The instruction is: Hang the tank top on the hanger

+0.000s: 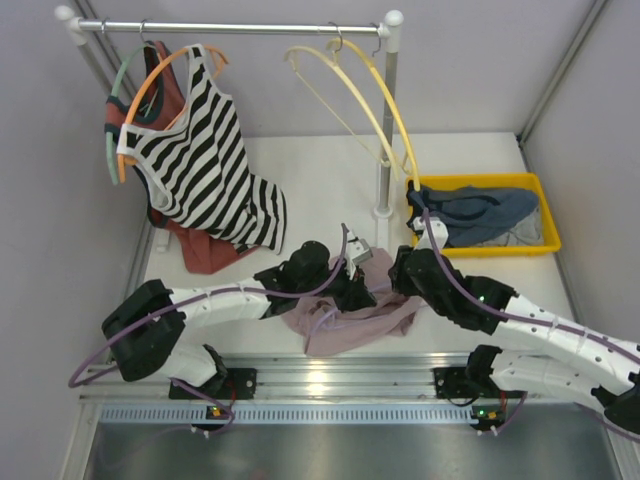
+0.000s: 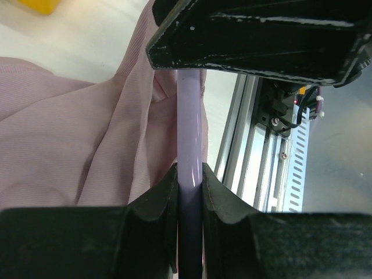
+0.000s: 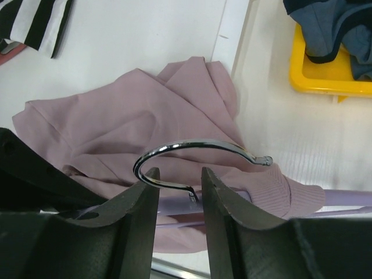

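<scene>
The dusty pink tank top (image 1: 352, 318) lies crumpled on the table between the two arms, and it also shows in the wrist views (image 2: 58, 133) (image 3: 133, 116). The lavender hanger (image 2: 190, 128) runs through its fabric. My left gripper (image 2: 189, 174) (image 1: 362, 295) is shut on the hanger's thin bar. The hanger's metal hook (image 3: 192, 145) sticks up out of the fabric, with the purple bar (image 3: 343, 197) showing to its right. My right gripper (image 3: 179, 177) (image 1: 397, 283) is open, its jaws either side of the hook's stem with a gap.
A rail (image 1: 240, 27) at the back carries a black-and-white striped top (image 1: 200, 160) on an orange hanger, a rust-red garment (image 1: 205, 250) and pale yellow hangers (image 1: 375, 90). A yellow bin (image 1: 540, 245) with blue clothes stands at the right. An aluminium rail (image 1: 330, 375) edges the near side.
</scene>
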`<move>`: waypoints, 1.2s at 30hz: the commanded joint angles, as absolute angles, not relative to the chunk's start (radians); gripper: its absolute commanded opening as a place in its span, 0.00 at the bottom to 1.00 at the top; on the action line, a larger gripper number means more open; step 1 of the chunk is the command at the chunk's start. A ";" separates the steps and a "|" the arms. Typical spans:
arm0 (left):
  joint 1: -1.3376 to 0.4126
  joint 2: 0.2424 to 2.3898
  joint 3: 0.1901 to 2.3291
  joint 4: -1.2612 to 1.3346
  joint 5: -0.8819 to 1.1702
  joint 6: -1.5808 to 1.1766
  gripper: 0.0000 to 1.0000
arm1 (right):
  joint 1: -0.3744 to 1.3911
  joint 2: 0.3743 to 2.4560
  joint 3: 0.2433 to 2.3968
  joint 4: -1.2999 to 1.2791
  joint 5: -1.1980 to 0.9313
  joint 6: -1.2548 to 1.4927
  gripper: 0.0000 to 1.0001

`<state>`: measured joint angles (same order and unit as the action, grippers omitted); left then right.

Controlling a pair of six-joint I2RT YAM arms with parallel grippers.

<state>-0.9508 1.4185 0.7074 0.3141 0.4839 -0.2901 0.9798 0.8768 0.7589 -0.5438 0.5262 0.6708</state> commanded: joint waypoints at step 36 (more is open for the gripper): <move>-0.960 1.224 0.827 0.201 -0.066 -0.520 0.56 | 1.065 0.775 0.666 -0.453 0.614 0.565 0.00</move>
<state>-0.9649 1.3056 0.8032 0.2111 0.0765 -0.4629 1.0485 0.8104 0.6655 -0.4942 0.6014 0.5850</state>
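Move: The hanger hook's base stands between the right hand's open fingers, about 2 cm below its hand point and 1 cm ahead. The tank top's middle lies some 8 cm left of that hand, 2 cm back and 8 cm below; the yellow bin is roughly 16 cm right and 13 cm ahead, also below. From the left hand, which holds the hanger's arm, the hook's base is some 7 cm right and 2 cm ahead. Right hand sinks 1.5 cm, pinching the hook; left lets go of the hanger, moving forward-up about 8 cm. ##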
